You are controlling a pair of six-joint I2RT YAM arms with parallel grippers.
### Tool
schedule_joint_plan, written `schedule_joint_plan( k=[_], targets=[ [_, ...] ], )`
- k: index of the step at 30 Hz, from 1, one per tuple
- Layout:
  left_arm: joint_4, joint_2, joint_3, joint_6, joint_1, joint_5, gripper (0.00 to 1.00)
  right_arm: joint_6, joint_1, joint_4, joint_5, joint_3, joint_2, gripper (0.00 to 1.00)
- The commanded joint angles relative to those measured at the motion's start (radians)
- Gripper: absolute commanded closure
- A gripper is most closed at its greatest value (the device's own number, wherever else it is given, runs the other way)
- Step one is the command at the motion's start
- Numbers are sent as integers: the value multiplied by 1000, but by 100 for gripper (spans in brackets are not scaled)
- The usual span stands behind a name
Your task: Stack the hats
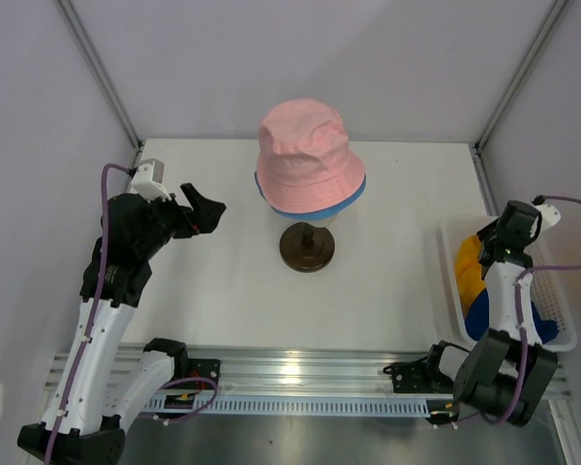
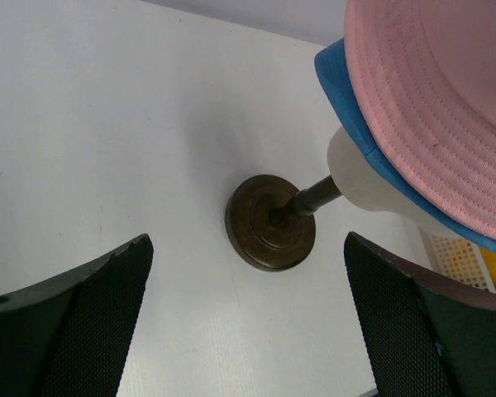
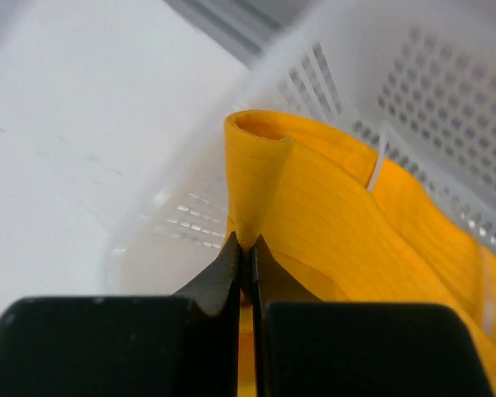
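A pink hat (image 1: 303,155) sits on top of a light blue hat (image 1: 358,193), both on the cream head form (image 2: 355,174) with its dark brown round base (image 1: 307,246). In the white basket (image 1: 452,254) at the right lie a yellow-orange hat (image 3: 339,207) and a navy blue hat (image 1: 542,325). My right gripper (image 3: 246,244) is shut on a fold of the yellow-orange hat's brim, inside the basket. My left gripper (image 2: 248,318) hangs open and empty left of the stand, over bare table.
The basket's perforated walls (image 3: 446,91) stand close around my right gripper. Grey enclosure walls and metal posts (image 1: 97,68) ring the white table (image 1: 213,281). A metal rail (image 1: 300,373) runs along the near edge.
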Motion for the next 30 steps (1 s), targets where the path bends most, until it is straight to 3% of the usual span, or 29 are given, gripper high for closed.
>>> schedule_joint_plan(
  k=[1,5,14,18,21,24,30],
  targets=[
    [32,-20,-11,9,14,29,1,11,-5,-10,-27,90,-166,100],
    [37,-27,-16,7,14,33,1,-3,-5,-53,-102,164,-246,100],
    [70,-50,-13,9,14,114,0,-38,-3,-29,-550,369,-249,100],
    [80,-35,34,-2,14,166,1,63,-3,8,-677,483,-211,100],
    [72,-14,94,-37,14,268,1,175,6,129,-740,529,-191,100],
    [92,-12,165,-82,-7,390,0,229,68,183,-805,640,-140,100],
    [211,-58,234,-76,-181,335,1,186,251,143,-868,895,-30,100]
  ],
)
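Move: The right hand already pinches the yellow hat, partly raised over the basket. The pink hat on the stand is roughly 40 cm to its left, level with it in reach and some 25 cm higher, with the stand base below that hat, about 14 cm lower than the hand. The navy hat lies in the basket about 18 cm back, 4 cm right and 12 cm down. From the left hand, the pink hat is about 18 cm right, 4 cm ahead and 8 cm up. Keeping the yellow hat pinched between shut fingers, the right hand pulls it out of the basket, first almost straight up, then up and left towards the pink hat, rising nearly 40 cm and crossing about 20. Its wrist tips the fingers up and swings them some 50 degrees counter-clockwise. The open left hand, late on, rises about 11 cm while easing right and back and turning clockwise. ##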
